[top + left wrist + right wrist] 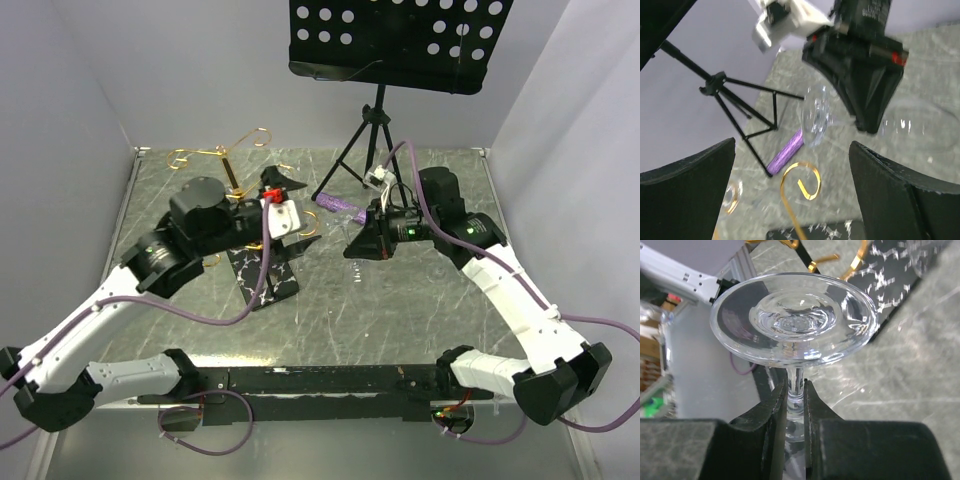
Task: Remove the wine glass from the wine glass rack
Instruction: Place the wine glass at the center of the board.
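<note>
My right gripper (796, 396) is shut on the thin stem of a clear wine glass (792, 320), whose round foot faces the right wrist camera. In the left wrist view the glass's bowl (816, 116) hangs just off the tip of the right gripper (867, 117), away from the rack. The gold wine glass rack (225, 160) stands at the back left on its black veined base (262, 272). One of its spiral arm ends (801, 181) lies between the fingers of my left gripper (792, 197). That left gripper (310, 212) is wide open and holds nothing.
A black music stand (400, 40) on a tripod (370, 140) stands at the back. A purple cylinder (338, 203) lies by the tripod's feet. A faint clear glass shape (920, 125) lies on the marbled table. Grey walls close in the left, right and back.
</note>
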Robot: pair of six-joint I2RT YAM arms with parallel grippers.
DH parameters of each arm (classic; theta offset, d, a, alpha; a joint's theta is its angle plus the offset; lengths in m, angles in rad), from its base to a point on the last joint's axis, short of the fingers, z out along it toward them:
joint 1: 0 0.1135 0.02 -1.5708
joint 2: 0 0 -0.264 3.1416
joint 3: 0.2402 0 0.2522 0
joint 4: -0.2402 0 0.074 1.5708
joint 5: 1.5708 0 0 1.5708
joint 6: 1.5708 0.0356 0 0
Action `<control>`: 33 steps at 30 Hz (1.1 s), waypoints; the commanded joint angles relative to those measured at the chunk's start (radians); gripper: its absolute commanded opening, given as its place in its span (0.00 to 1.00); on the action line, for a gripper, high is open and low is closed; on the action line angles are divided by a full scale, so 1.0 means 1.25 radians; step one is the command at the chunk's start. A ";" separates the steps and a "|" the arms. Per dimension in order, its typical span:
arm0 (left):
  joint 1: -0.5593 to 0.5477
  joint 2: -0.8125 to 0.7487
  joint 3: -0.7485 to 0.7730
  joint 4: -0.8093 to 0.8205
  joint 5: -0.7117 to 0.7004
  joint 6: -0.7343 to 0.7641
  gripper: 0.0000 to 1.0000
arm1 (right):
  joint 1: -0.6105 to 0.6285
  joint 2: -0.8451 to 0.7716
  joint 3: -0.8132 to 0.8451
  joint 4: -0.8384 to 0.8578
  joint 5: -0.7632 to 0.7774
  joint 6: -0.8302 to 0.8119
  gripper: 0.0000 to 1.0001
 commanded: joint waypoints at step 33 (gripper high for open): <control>-0.129 0.289 -0.089 0.198 0.024 -0.224 0.45 | -0.007 -0.141 -0.237 0.055 -0.004 0.156 0.00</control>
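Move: The wine glass lies on its side in the air, stem pinched by the right gripper. From the left gripper, its foot is about 9 cm to the right, 3 cm ahead and 5 cm lower; the bowl trails some 14 cm behind the foot, and a gold rack curl sits 4 cm ahead and 12 cm below. From the right gripper, the foot is 5 cm ahead, the left gripper 9 cm left, 2 cm ahead and 6 cm higher. Bring the left gripper down about 13 cm and right some 10 cm onto the glass's foot, tipping its fingers downward about 20 degrees and closing them to roughly half open so they straddle the foot. Meanwhile keep the right gripper shut on the stem, lowering it about 7 cm and drawing it back 3 to 4 cm, with a 15-degree tilt that dips the foot. ##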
